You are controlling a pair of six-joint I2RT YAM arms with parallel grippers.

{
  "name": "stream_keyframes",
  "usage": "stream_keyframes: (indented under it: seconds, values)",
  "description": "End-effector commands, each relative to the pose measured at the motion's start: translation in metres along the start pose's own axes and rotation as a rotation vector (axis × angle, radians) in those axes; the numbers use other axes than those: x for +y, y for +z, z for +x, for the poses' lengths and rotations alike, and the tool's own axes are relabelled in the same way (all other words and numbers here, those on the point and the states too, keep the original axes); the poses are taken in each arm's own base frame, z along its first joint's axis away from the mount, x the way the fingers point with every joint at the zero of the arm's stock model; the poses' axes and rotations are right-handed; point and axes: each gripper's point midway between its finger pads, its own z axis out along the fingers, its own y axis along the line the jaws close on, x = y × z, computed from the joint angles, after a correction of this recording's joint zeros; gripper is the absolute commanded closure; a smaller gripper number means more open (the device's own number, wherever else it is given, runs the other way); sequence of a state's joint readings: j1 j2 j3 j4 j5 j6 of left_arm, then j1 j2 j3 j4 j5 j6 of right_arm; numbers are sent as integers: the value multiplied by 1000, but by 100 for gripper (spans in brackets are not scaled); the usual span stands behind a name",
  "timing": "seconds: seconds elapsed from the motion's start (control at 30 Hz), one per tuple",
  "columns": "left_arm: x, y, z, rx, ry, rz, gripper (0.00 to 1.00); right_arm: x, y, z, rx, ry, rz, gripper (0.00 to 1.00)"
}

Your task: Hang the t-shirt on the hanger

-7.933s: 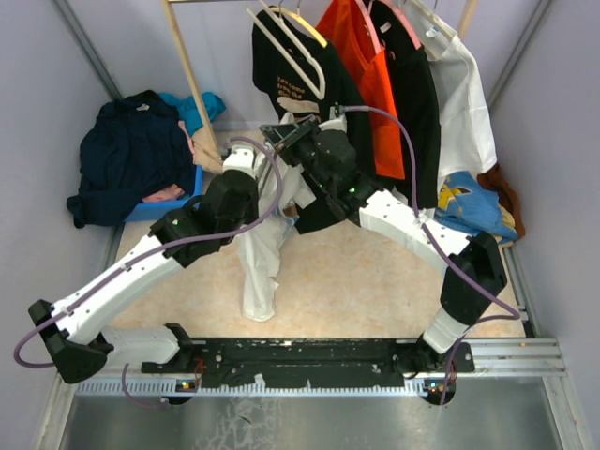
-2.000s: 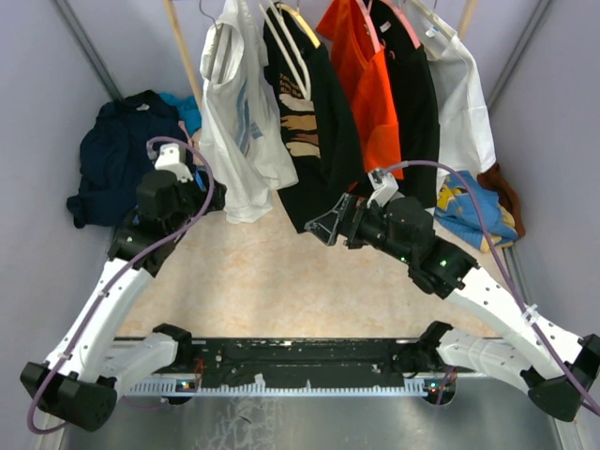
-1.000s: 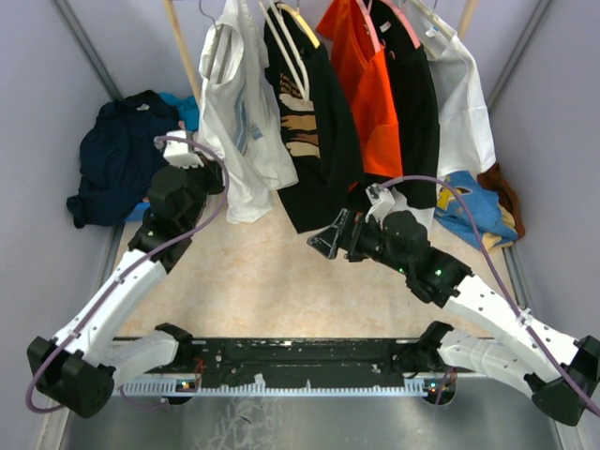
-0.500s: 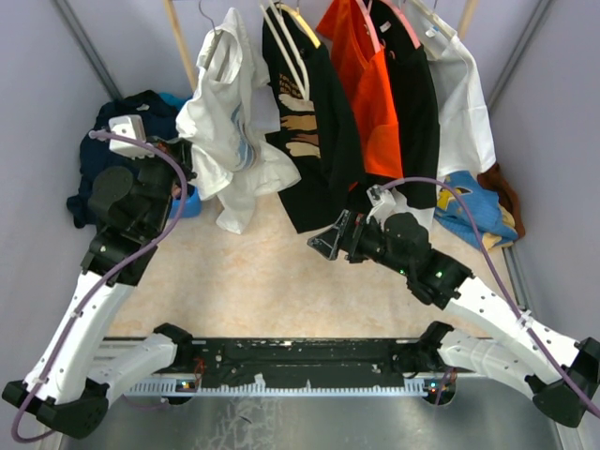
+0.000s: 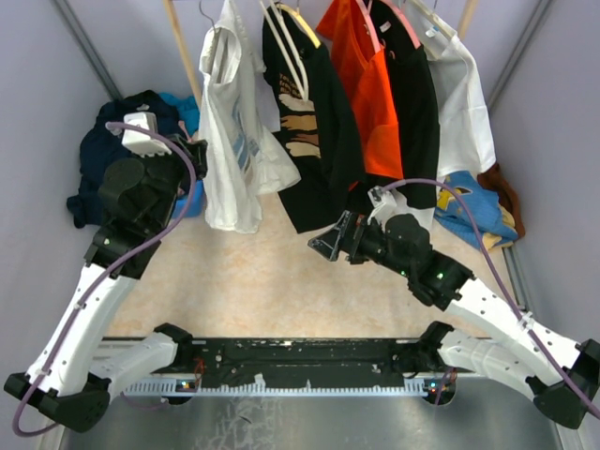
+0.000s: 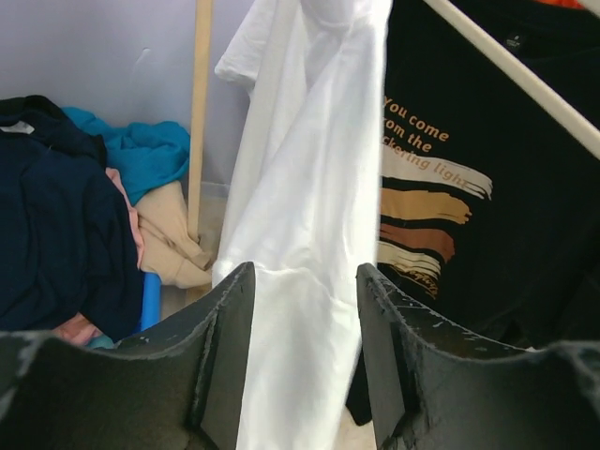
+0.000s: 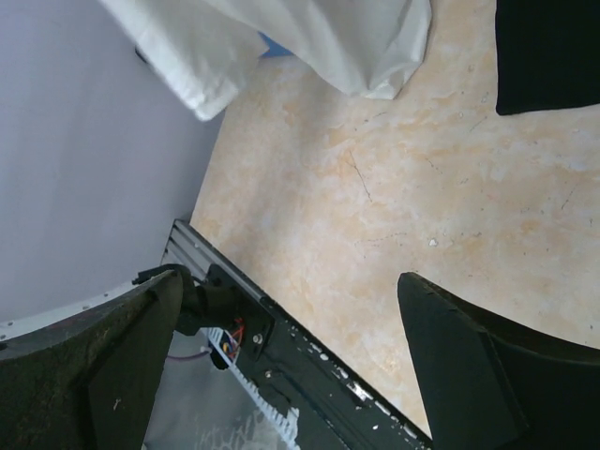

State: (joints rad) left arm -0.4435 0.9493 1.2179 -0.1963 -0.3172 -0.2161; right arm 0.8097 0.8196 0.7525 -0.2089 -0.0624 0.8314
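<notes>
The white t-shirt (image 5: pixel 234 131) with its blue print hangs straight down from the rail at the back left, on the hanger (image 5: pixel 207 15), of which only the wire hook and a bit of pale arm show. My left gripper (image 5: pixel 193 155) is just left of the shirt, open and holding nothing. In the left wrist view the t-shirt (image 6: pixel 309 206) hangs beyond the parted left gripper (image 6: pixel 306 272). My right gripper (image 5: pixel 328 241) hovers open over the floor, below the black shirt. The right wrist view shows the right gripper (image 7: pixel 291 281) empty, with the t-shirt hem (image 7: pixel 281 37) at the top.
A black printed t-shirt (image 5: pixel 309 122), an orange shirt (image 5: pixel 361 84) and a plain white garment (image 5: pixel 464 103) hang to the right. Dark navy clothes (image 5: pixel 127 155) pile on a blue bin (image 5: pixel 190 201) at the left. A wooden rack post (image 6: pixel 200 112) stands beside the shirt. Blue-yellow clothing (image 5: pixel 469 206) lies right.
My left gripper has opened and let go of the t-shirt, which swung back from the left to hang straight. The right arm has moved down and away from the t-shirt.
</notes>
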Motion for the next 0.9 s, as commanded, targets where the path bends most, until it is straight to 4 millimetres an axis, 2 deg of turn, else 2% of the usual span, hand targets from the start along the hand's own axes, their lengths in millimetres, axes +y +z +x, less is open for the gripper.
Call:
stream_keyframes:
  seconds: [0.0,0.17,0.27,0.33,0.53,0.7,0.87]
  values:
    - [-10,-15,-34,-43,-17,42,46,8,-4,-4,-20,-14,-36,3]
    - [-2,-25,-40,-32,-26,1,43,27,-4,-6,29,-88,-93,5]
    - [0,-31,-38,-16,-36,-4,41,49,-8,-18,41,-171,-128,5]
    - [1,-33,-32,16,-34,-10,39,54,-9,-24,48,-209,-116,5]
    - [11,-36,7,128,-45,-47,38,30,1,-26,52,-255,7,4]
    - [24,-44,42,192,-47,-82,35,-9,12,-14,43,-236,132,4]
    - [50,-47,67,213,-25,-203,23,-27,36,5,85,-217,151,4]
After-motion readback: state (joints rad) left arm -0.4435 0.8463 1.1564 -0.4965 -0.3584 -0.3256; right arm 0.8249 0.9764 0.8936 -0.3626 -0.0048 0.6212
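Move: The white t-shirt, already hanging on the rack, has its middle about 8 cm ahead of the left hand, 5 cm to its right and 5 cm lower. The black t-shirt is some 18 cm right and 8 cm ahead of that hand; the blue basket stands roughly 14 cm left, 10 cm ahead and well below. From the right hand the white t-shirt is about 20 cm ahead, 22 cm left and higher. Up about 3 cm and back from the white t-shirt at first, the left hand then sinks some 10 cm, tipping about 15 degrees down as its already parted fingers open wider. The right hand, open and empty, lifts over 4 cm and drops lower than it began, tipping down slightly and edging forward. ##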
